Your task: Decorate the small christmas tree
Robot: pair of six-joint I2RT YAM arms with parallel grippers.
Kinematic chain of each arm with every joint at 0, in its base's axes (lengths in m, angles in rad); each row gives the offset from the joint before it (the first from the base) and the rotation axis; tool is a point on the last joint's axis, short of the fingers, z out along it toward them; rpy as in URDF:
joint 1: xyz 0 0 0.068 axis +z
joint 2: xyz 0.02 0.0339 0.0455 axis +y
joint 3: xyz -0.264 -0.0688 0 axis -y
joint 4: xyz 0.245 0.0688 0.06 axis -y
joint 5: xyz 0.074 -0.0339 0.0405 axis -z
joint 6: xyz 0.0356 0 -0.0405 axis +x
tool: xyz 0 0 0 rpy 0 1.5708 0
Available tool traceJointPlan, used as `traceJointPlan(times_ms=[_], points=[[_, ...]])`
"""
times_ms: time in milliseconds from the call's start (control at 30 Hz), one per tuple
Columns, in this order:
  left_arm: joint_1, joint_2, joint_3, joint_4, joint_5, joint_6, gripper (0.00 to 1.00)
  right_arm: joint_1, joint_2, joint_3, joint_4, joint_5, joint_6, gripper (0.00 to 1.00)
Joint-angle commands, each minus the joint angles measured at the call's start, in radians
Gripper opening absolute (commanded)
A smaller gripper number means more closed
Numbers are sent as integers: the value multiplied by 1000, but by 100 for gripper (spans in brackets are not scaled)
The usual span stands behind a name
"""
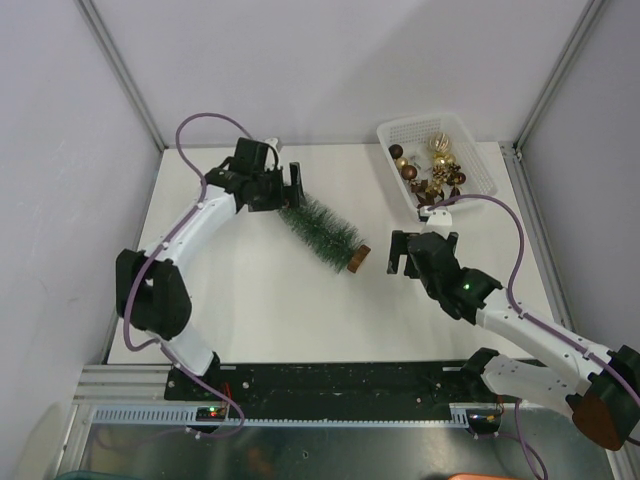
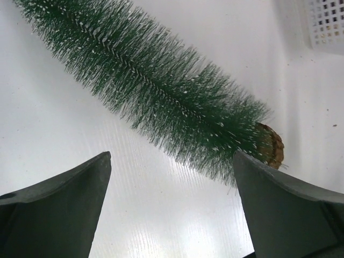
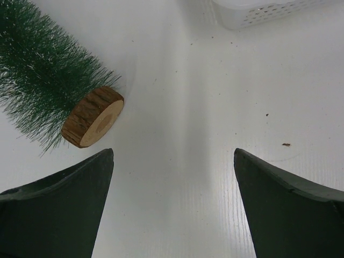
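The small christmas tree (image 1: 322, 232) lies on its side on the white table, its tip toward the back left and its round wooden base (image 1: 360, 257) toward the right. My left gripper (image 1: 288, 188) is at the tip end, open and empty. In the left wrist view the tree (image 2: 161, 91) lies just beyond the fingertips, and my left gripper (image 2: 172, 156) holds nothing. My right gripper (image 1: 400, 255) stands open just right of the base. In the right wrist view the tree (image 3: 43, 80) and its base (image 3: 92, 117) lie up and to the left of my right gripper (image 3: 173, 153).
A white plastic basket (image 1: 478, 150) holding brown and gold baubles (image 1: 432, 165) stands at the back right. Its corner shows in the left wrist view (image 2: 328, 24), and its wall (image 3: 263, 13) in the right wrist view. Grey walls enclose the table.
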Motion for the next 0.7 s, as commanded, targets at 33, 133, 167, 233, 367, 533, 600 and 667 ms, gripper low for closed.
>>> traceJointPlan(times_ms=[33,133,167,233,367,533,600,667], points=[[10,100,31,-17,-54,-54,100,-1,5,2,47,1,-10,98],[11,174,69,-18,-44,-65,96,-1,5,2,50,-1,-12,98],[11,195,79,-18,-39,-67,92,-2,5,2,49,-1,-13,98],[11,231,102,-18,-33,-73,85,-3,5,2,48,-1,-13,98],[11,283,146,-16,-46,-79,69,-3,6,1,44,-1,-11,98],[11,313,183,-14,-66,-88,42,-4,7,0,38,-1,-5,98],[11,314,192,-7,-57,-83,25,-4,7,1,37,-2,-3,98],[11,313,198,8,-44,-76,12,-3,7,0,37,-3,0,98]])
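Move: Under the left hand and off to its right lies the Christmas tree on its side, the middle about 2 cm ahead, 7 cm right and 11 cm below. The wooden base points back and right, some 5 cm back and 14 cm right of the hand; the white ornament basket is about 13 cm ahead and 34 cm right. From the idle right hand, the tree's middle is roughly 12 cm ahead and 23 cm left. Dropping steeply by nearly 10 cm with the fingers open at first, the left hand tips a further 10 degrees or so downward and closes into the near-left side of the tree's bristles, pinching needles between the fingertips. It eases about 4 cm forward overall and comes up a centimetre or so while still closing. ##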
